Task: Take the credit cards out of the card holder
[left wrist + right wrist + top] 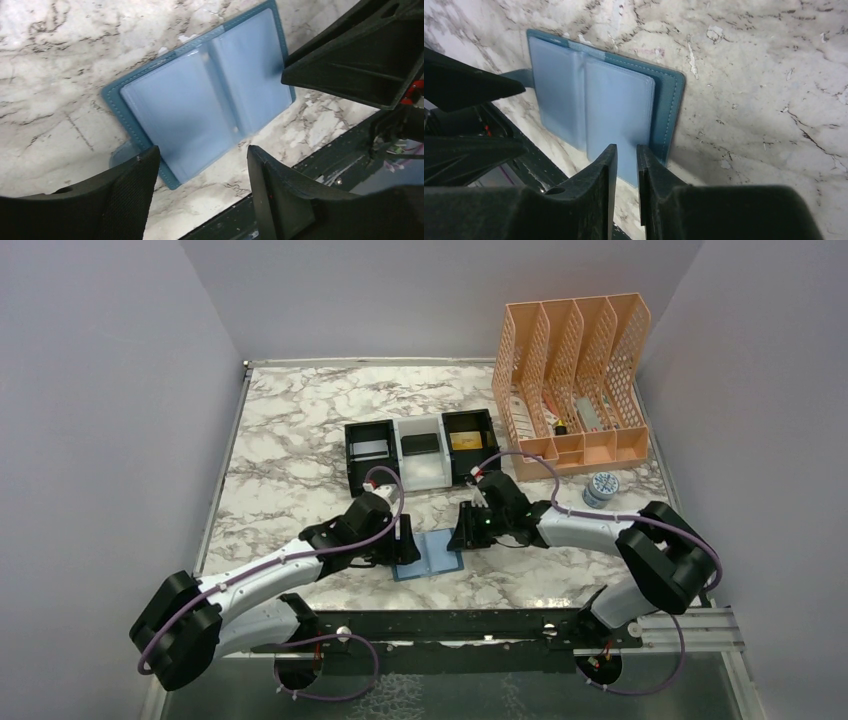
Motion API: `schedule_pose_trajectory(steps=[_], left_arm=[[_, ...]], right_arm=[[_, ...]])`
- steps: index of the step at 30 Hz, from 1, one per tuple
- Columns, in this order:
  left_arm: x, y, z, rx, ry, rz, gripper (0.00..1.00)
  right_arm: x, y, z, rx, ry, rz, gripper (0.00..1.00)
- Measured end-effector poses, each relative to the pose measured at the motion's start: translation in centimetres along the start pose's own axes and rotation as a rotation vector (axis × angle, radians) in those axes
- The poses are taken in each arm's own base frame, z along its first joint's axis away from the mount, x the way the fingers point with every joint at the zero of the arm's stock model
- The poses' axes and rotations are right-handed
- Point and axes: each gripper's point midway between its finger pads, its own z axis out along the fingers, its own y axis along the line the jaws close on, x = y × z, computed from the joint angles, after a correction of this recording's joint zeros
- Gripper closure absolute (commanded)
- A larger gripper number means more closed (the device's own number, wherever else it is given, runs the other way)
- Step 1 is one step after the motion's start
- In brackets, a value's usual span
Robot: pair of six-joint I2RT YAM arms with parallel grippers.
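Note:
The card holder (432, 554) lies open and flat near the table's front edge, its two light blue panels (200, 95) facing up inside a teal border (669, 110). No card shows in its pockets. The credit cards lie in the tray at the back: a silvery one (368, 448), a black one (420, 445) and a gold one (465, 440). My left gripper (200, 167) hovers open over the holder's left corner (408, 546). My right gripper (626, 155) stands at the holder's right edge (462, 536), its jaws a narrow gap apart with blue panel showing through.
A black-and-white three-compartment tray (395, 480) sits behind the holder. A peach mesh file organizer (575, 380) stands at the back right, a small round tin (601, 487) before it. The black rail (450, 625) runs along the front edge.

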Motion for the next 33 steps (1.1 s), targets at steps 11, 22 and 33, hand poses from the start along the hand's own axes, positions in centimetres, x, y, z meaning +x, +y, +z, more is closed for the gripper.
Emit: schedule_pose_trajectory(steps=[11,22,33], left_arm=[[1.3,3.0,1.1,-0.122,0.026,-0.016,0.63],[0.9,2.9,1.8,-0.107,0.003,-0.012,0.72],[1.0,3.0,1.7,-0.101,-0.008,-0.012,0.74]], right_arm=[[1.1,-0.1,0.7,-0.019,0.057,0.022,0.81],[0.7,3.4,0.3,-0.185,0.083,0.023,0.81],[-0.2,6.5,0.6,-0.327,0.127,-0.01,0.69]])
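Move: The card holder lies open. The right fingertips are at its topmost right page's right edge, with that page's middle about 3 cm left, 2 cm ahead and 1 cm below; the spine is some 6 cm left and 2 cm ahead. From the left hand, the holder's left edge is about 2 cm left, 1 cm ahead and 4 cm below, and the strap is 4 cm left, 1 cm back. The three-part tray lies about 21 cm ahead and 3 cm right of the left hand. Right fingers swing the page about 5 cm left and up; left hand sinks 3 cm, closing at left edge. ##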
